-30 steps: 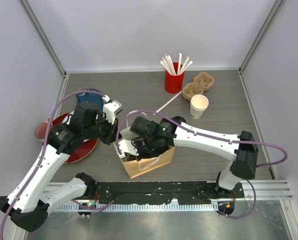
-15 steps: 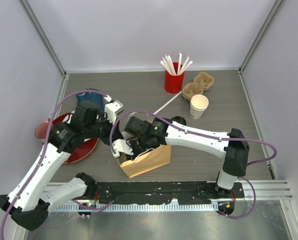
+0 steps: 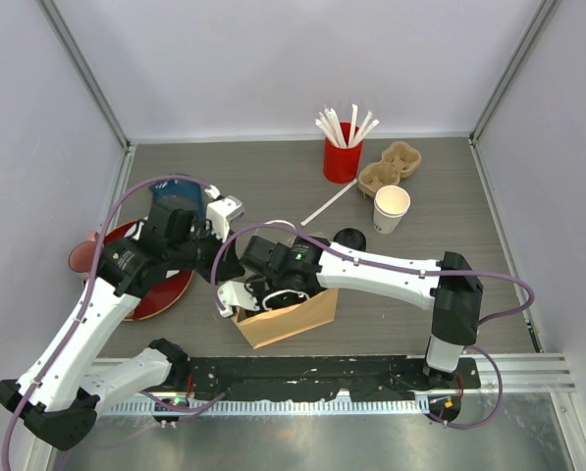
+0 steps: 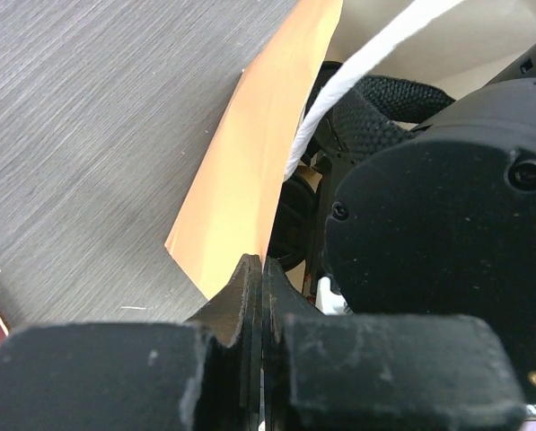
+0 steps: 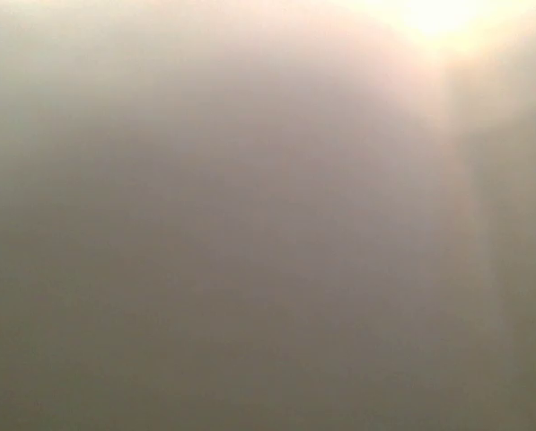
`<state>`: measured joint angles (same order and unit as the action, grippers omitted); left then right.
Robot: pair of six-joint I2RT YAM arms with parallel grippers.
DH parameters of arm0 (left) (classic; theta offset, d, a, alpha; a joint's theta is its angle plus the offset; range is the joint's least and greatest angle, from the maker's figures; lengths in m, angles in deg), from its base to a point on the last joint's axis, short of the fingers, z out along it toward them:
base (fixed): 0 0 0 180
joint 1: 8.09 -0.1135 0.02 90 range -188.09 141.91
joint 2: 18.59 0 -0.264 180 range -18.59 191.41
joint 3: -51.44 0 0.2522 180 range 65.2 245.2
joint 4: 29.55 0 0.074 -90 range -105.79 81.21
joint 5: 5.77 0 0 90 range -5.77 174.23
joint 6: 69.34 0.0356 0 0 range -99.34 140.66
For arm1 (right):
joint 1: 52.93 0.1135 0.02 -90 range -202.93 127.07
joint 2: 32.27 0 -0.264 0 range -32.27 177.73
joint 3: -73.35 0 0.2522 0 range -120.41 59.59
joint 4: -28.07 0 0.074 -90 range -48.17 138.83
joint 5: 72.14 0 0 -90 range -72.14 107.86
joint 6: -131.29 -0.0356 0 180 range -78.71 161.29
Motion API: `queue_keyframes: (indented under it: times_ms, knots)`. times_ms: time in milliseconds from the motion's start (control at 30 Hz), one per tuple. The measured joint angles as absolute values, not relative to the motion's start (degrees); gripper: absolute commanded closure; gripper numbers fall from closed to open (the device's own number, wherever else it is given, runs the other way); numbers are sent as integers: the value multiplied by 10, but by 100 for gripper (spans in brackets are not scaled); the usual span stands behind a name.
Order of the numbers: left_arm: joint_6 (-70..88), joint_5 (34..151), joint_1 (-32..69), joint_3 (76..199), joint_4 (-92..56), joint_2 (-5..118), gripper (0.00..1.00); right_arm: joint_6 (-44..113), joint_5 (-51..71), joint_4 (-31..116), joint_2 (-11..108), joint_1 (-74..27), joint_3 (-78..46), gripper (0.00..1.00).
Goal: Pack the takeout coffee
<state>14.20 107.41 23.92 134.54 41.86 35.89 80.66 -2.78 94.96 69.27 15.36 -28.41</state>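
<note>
A brown paper bag (image 3: pixel 297 314) with a white cord handle (image 4: pixel 357 81) lies tilted at the table's near middle. My left gripper (image 4: pixel 263 268) is shut on the bag's left rim, seen at the bag's left corner from above (image 3: pixel 230 274). My right arm's wrist (image 3: pixel 291 267) reaches into the bag's mouth, its black body (image 4: pixel 438 206) filling the opening. The right gripper itself is hidden inside, and the right wrist view is a featureless haze. The takeout coffee is the white cup at the back right. I cannot tell whether the right gripper holds anything.
A lidless white cup (image 3: pixel 391 208) stands at the back right beside a cardboard cup carrier (image 3: pixel 391 165) and a red cup of straws (image 3: pixel 342 153). A loose straw (image 3: pixel 329 203) and black lid (image 3: pixel 348 236) lie behind the bag. A red plate (image 3: pixel 150 285) lies under the left arm.
My right arm has pushed leftward and deeper into the bag. The bag has stayed in about the same place and at the same tilt. The left gripper keeps its pinch on the rim.
</note>
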Motion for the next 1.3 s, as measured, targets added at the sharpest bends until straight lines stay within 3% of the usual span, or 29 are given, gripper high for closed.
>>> queue_keyframes:
  times_ms: [400, 433, 467, 567, 833, 1300]
  knots:
    - [136, 1075, 239, 1346, 419, 359, 100, 806, -38, 940, 693, 152, -276, 98]
    - [136, 1075, 239, 1346, 419, 359, 100, 806, -39, 940, 693, 152, -276, 93]
    - [136, 1074, 239, 1346, 419, 359, 100, 806, -39, 940, 693, 152, -277, 79]
    - [136, 1074, 239, 1346, 419, 359, 100, 804, -36, 943, 692, 152, -280, 61]
    - [147, 1064, 237, 1346, 414, 360, 100, 803, 4, 981, 708, 154, -325, 47]
    - [164, 1061, 237, 1347, 396, 374, 100, 788, 18, 1025, 696, 156, -365, 37]
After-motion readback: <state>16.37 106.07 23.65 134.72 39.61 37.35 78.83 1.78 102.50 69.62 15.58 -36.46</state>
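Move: The right hand is down inside the paper bag, nearly shut. The nearer lidded coffee cup stands just below it, its middle some 7 cm down and 2 cm to the left. The second lidded cup is about 7 cm to the right, equally low, and the spare black lids lie roughly 15 cm ahead and 14 cm right on the table. From the left hand, pinching the bag's rim, the nearer cup is about 8 cm right, 4 cm back and 20 cm below. Almost still at first, the right hand stays low over the cup with its fingertips seeming to bear down on the lid. Then its fingers spread to over half open and it backs up out of the bag's depth, about 3 cm up and 1 cm forward. The left hand keeps its pinch on the bag's rim and late on shifts it some 1.5 cm forward. ##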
